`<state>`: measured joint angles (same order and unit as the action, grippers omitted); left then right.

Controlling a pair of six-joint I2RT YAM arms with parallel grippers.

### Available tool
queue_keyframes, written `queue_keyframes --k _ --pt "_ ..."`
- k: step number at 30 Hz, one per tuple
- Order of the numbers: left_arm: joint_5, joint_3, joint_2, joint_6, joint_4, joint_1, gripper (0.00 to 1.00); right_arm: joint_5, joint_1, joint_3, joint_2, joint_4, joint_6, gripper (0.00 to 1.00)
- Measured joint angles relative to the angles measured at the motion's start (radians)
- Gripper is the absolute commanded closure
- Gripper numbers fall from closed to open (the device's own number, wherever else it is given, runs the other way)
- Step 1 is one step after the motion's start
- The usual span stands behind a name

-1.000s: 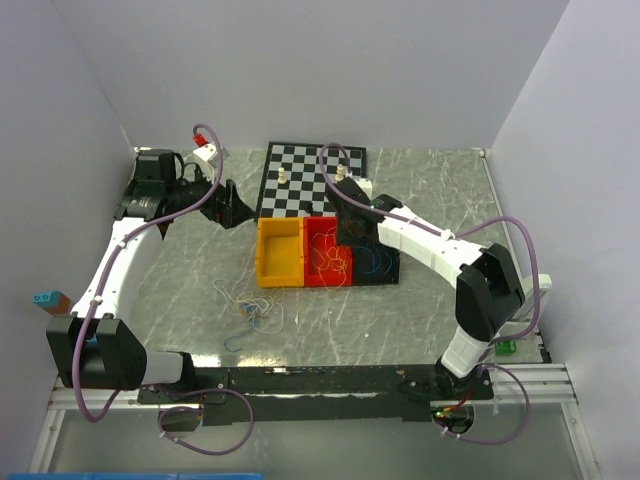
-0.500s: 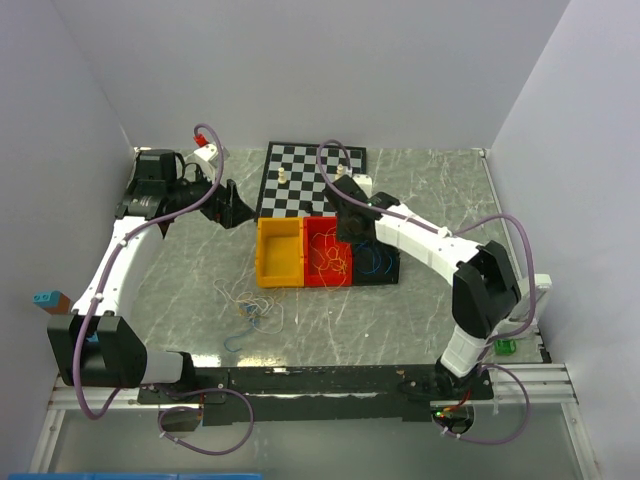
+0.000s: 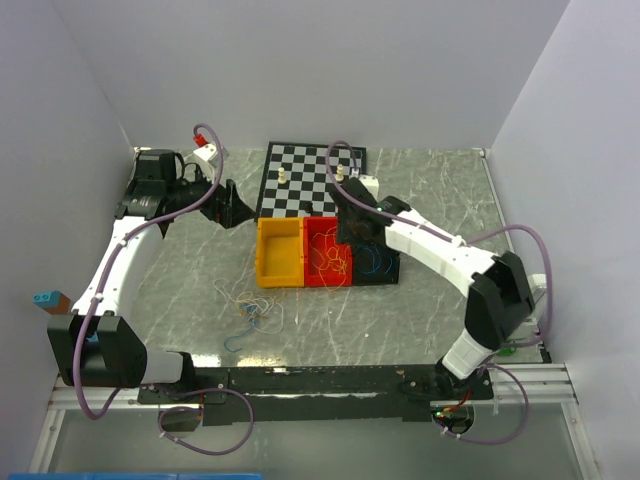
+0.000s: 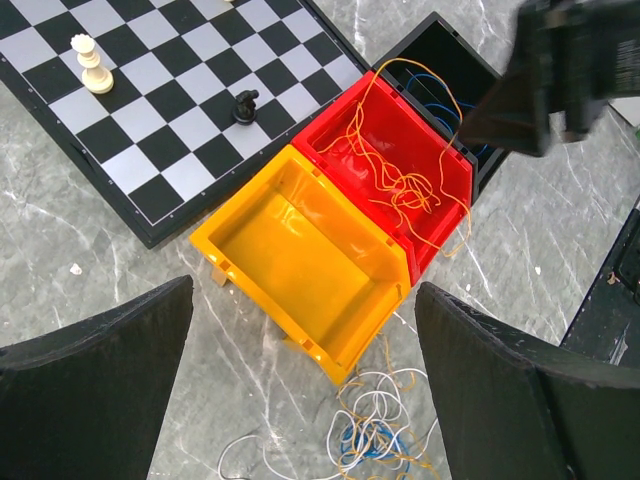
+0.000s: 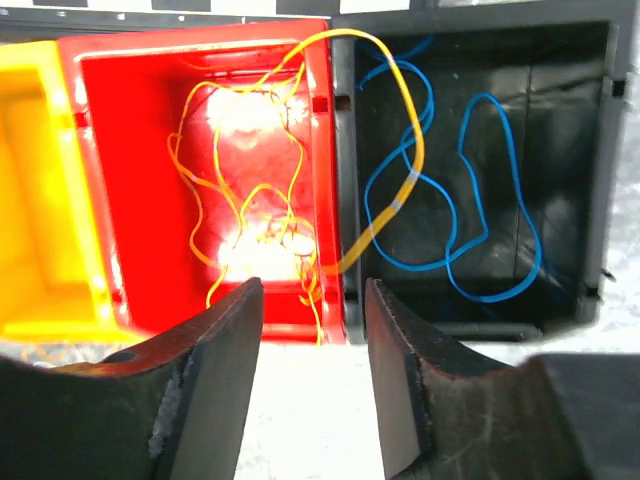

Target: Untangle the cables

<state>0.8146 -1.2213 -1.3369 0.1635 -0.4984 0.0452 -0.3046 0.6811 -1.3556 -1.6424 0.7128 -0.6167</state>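
Note:
A loose tangle of white, blue and orange-yellow cables (image 3: 250, 305) lies on the table in front of the yellow bin (image 3: 280, 252), also visible in the left wrist view as a tangle (image 4: 375, 430). Orange-yellow cables (image 5: 255, 215) fill the red bin (image 5: 100, 180), and one loop arcs over the wall into the black bin (image 5: 570, 180). A blue cable (image 5: 480, 220) lies in that black bin. My right gripper (image 5: 312, 300) hovers above the red and black bins' near wall, open with nothing between its fingers. My left gripper (image 4: 303, 300) hangs wide open, high up to the left of the yellow bin, touching nothing.
A chessboard (image 3: 312, 178) lies behind the bins with two white pieces (image 4: 90, 62) and a black piece (image 4: 245, 103) on it. My left wrist camera, white with a red plug (image 3: 205, 148), sits at the back left. Walls enclose the table on the left, back and right.
My right gripper's jaws have spread wider, and that arm's elbow has swung out to the right. The left arm and the tangle on the table have not moved.

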Motion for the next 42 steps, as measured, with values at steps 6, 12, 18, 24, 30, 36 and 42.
queue_keyframes --k 6,12,18,24,30,36,42 --pt "0.000 0.000 0.000 0.000 0.001 -0.001 0.03 0.008 -0.008 0.039 0.076 -0.005 -0.020 0.47" --pt "-0.001 0.000 0.000 0.000 0.000 -0.001 0.03 0.025 -0.034 0.051 0.026 -0.024 -0.026 0.49" --pt "-0.001 0.000 0.000 0.000 0.000 -0.002 0.03 0.029 -0.051 0.026 -0.056 -0.032 -0.033 0.65" --pt "-0.006 0.004 0.000 0.002 -0.001 -0.005 0.03 0.035 -0.051 -0.038 -0.066 -0.047 -0.040 0.88" --pt "-0.008 0.006 0.000 0.008 0.000 -0.013 0.03 0.033 -0.034 -0.093 -0.116 -0.066 -0.040 0.99" --pt "-0.008 0.006 0.000 0.008 0.000 -0.020 0.03 0.039 -0.015 -0.144 -0.212 -0.071 -0.038 1.00" --pt "-0.008 0.006 0.000 0.008 -0.001 -0.029 0.03 0.054 -0.005 -0.168 -0.276 -0.069 -0.036 1.00"
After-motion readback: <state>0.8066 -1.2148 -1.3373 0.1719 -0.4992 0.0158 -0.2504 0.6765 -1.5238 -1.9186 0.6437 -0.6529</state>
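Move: The orange cable's tangle lies in the red box, about 4 cm to the right hand's left, level with it and some 8 cm below; one loop arches up by the fingers. The black box is about 6 cm right, level, 9 cm below; the yellow box 15 cm left, level, equally low. From the left hand the cable is about 21 cm right, 2 cm back and 19 cm below. Bobbing, the half-open right hand goes about 5 cm down, left and forward over the red box, shutting on orange cable. ##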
